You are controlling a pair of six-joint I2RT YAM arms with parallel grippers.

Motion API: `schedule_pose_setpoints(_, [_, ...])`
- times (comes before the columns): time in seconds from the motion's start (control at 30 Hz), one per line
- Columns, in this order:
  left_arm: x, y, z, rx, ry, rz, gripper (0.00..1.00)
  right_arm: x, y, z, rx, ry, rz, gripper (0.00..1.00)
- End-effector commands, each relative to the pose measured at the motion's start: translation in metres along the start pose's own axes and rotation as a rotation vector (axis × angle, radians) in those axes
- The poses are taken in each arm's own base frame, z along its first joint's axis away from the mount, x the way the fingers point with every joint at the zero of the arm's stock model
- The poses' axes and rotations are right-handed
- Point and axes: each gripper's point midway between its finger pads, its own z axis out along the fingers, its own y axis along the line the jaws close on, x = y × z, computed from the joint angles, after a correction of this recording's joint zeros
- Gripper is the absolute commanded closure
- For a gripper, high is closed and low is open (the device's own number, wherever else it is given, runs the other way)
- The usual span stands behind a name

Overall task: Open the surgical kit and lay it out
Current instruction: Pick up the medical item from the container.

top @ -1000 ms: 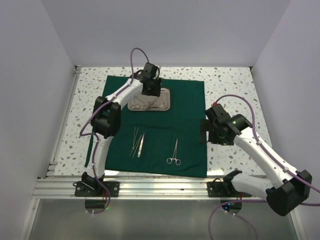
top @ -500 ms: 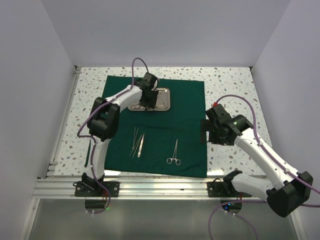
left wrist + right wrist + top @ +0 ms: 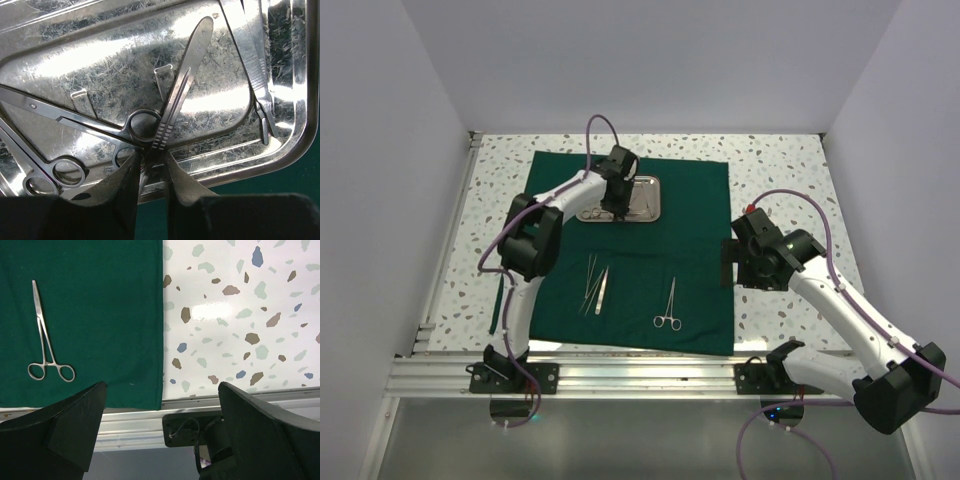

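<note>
The dark green cloth (image 3: 695,215) lies spread flat, with the steel tray (image 3: 655,203) at its far middle. My left gripper (image 3: 615,209) reaches down into the tray's near middle. In the left wrist view its fingers (image 3: 125,185) flank the near end of a ribbed scalpel-like handle (image 3: 185,80). The jaws are narrowed around it with a slim gap on the left. Ring-handled scissors (image 3: 142,122) cross under that handle. More instruments (image 3: 257,75) lie at the tray's right. My right gripper (image 3: 162,386) hovers wide open at the cloth's right edge, holding nothing.
Tweezers and a slim handle (image 3: 597,285) lie side by side on the near left of the cloth. Ring-handled forceps (image 3: 668,306) (image 3: 45,340) lie to their right. Speckled tabletop (image 3: 240,315) borders the cloth; an aluminium rail (image 3: 640,375) runs along the near edge.
My left gripper dropped into the tray and its jaws narrowed around the scalpel-like handle. The right arm stayed still.
</note>
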Motion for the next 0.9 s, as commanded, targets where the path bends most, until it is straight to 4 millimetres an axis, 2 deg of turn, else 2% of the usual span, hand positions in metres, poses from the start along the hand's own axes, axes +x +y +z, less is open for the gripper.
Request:
schedule_pose_setpoints(0.0, [0.01,0.001,0.018,-0.014,0.035,0.038,0.73,-0.003,0.001,0.0,-0.011,-0.013,-0.002,0.02])
schedule_pose_setpoints(0.07, [0.015,0.002,0.022,-0.016,0.052,0.039,0.8,-0.004,0.001,0.001,-0.008,-0.013,-0.001,0.02])
schedule_pose_setpoints(0.1, [0.016,0.001,0.022,-0.014,0.054,0.039,0.88,-0.004,0.001,0.0,-0.01,-0.014,-0.003,0.02])
schedule_pose_setpoints(0.2, [0.019,0.001,0.022,-0.007,0.06,0.038,1.0,-0.005,0.001,0.001,-0.009,-0.017,0.0,0.02])
schedule_pose_setpoints(0.33, [0.015,-0.004,0.016,0.02,0.055,0.044,1.0,-0.005,0.002,0.0,-0.01,-0.021,-0.003,0.02])
schedule_pose_setpoints(0.43, [0.004,-0.008,0.004,0.04,0.034,0.047,1.0,-0.006,0.001,0.0,-0.011,-0.026,-0.004,0.02])
schedule_pose_setpoints(0.77, [-0.068,-0.022,-0.074,0.107,-0.142,0.028,1.0,-0.008,0.002,-0.004,-0.028,-0.046,0.001,0.02])
schedule_pose_setpoints(0.87, [-0.077,-0.021,-0.091,0.103,-0.168,0.026,1.0,-0.008,0.003,-0.005,-0.034,-0.05,0.003,0.02])
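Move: The scalpel lies in the metal tray between the left hand's still-open fingers, near its narrow end; its middle is about 3 cm ahead and 2 cm to the right, at fingertip height. At the same height, the scissors lie some 5 cm left and 4 cm ahead, the clamp 10 cm left and 3 cm ahead, and two slim handles 6 cm right and 5 cm ahead. From the right hand, the scalpel is roughly 29 cm ahead, 27 cm left and 12 cm below. Staying nearly in place low in the tray, the left hand first closes its fingers fully and pinches the scalpel close to its narrow end, beside the scissors' rings. Then it goes up, slowly at first and faster later, about 4.5 cm, drifting some 2 cm to the right as it leaves the tray floor, fingers kept shut and the wrist nearly unturned. ##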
